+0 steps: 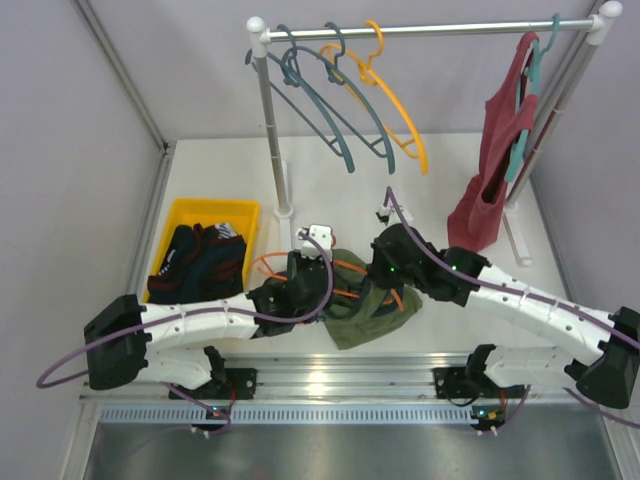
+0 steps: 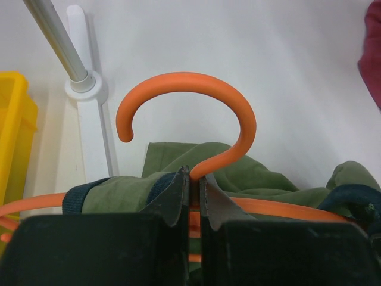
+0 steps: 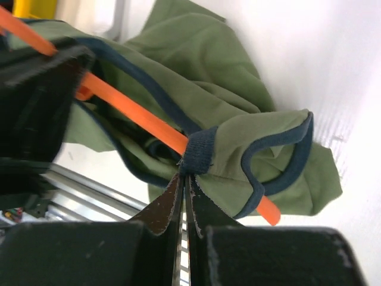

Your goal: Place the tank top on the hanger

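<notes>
The olive-green tank top (image 1: 368,312) lies bunched on the table in front of the arms, partly threaded on the orange hanger (image 1: 347,266). My left gripper (image 1: 316,266) is shut on the hanger's neck just below the hook; in the left wrist view the hook (image 2: 196,80) rises above the gripper (image 2: 194,176), with green cloth (image 2: 256,176) behind. My right gripper (image 1: 378,280) is shut on the top's navy-trimmed shoulder strap (image 3: 199,152). In the right wrist view the gripper (image 3: 186,177) holds this strap over the hanger's arm (image 3: 137,113), whose orange tip pokes out past the cloth.
A clothes rail (image 1: 420,30) at the back carries teal-grey hangers (image 1: 330,110), an amber hanger (image 1: 395,110) and a dark red top (image 1: 495,170). Its left post (image 1: 272,140) stands just behind the left gripper. A yellow bin (image 1: 180,215) with dark clothes sits at the left.
</notes>
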`<act>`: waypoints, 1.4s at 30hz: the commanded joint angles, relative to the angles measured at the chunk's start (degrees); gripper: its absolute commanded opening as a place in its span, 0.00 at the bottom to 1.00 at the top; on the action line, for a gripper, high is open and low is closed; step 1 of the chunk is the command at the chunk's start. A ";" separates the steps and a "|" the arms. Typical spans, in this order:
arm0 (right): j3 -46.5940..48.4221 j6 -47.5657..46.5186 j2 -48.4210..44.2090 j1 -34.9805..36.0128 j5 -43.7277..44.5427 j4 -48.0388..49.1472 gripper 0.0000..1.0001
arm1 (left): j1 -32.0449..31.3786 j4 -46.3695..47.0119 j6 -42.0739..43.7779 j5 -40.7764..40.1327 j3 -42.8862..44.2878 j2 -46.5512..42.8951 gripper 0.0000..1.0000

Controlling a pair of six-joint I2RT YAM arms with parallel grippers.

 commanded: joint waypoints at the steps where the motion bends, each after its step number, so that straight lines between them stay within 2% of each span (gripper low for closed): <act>1: 4.05 -1.91 1.29 -0.86 -3.26 4.09 0.00 | -0.70 4.34 0.27 -1.67 1.81 1.03 0.00; 7: 2.21 -2.96 -0.53 -0.77 -6.17 7.34 0.03 | -1.84 4.70 0.44 -0.71 3.22 1.73 0.00; 14: -4.03 -8.76 -7.73 -1.03 -7.75 12.79 0.29 | -2.02 3.56 0.18 3.42 2.95 0.07 0.00; 15: -5.69 -9.29 -8.71 -1.38 -8.01 13.84 0.36 | -2.10 3.03 0.09 3.60 2.87 -0.20 0.00; 19: -8.95 -12.10 -13.28 -2.35 -10.21 14.46 0.47 | -2.10 2.41 0.35 5.53 1.64 -2.39 0.00; 28: -14.14 -16.76 -23.65 -2.79 -11.09 12.09 0.58 | -2.02 1.53 1.23 8.87 0.67 -5.12 0.00; 36: -15.11 -18.61 -24.80 -2.79 -11.35 9.37 0.61 | -2.02 1.97 1.50 9.40 0.76 -5.91 0.00; 42: -16.60 -19.67 -23.05 -2.79 -13.64 10.77 0.66 | -2.02 1.97 2.55 10.28 1.46 -6.61 0.00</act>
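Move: The right hand is already pinching the tank top's strap on the hanger's right arm; the hanger's right end lies about 6 cm right of it, 4 cm back and 4 cm lower. The tank top's body lies some 6 cm to its left, 4 cm back and 9 cm below. From the left hand, already holding the hanger by its hook neck, that right end is roughly 18 cm right, 8 cm back and 5 cm lower. Right hand nudges left, releases the strap, draws back-right some 5 cm; left carries the hanger likewise, turning clockwise. ##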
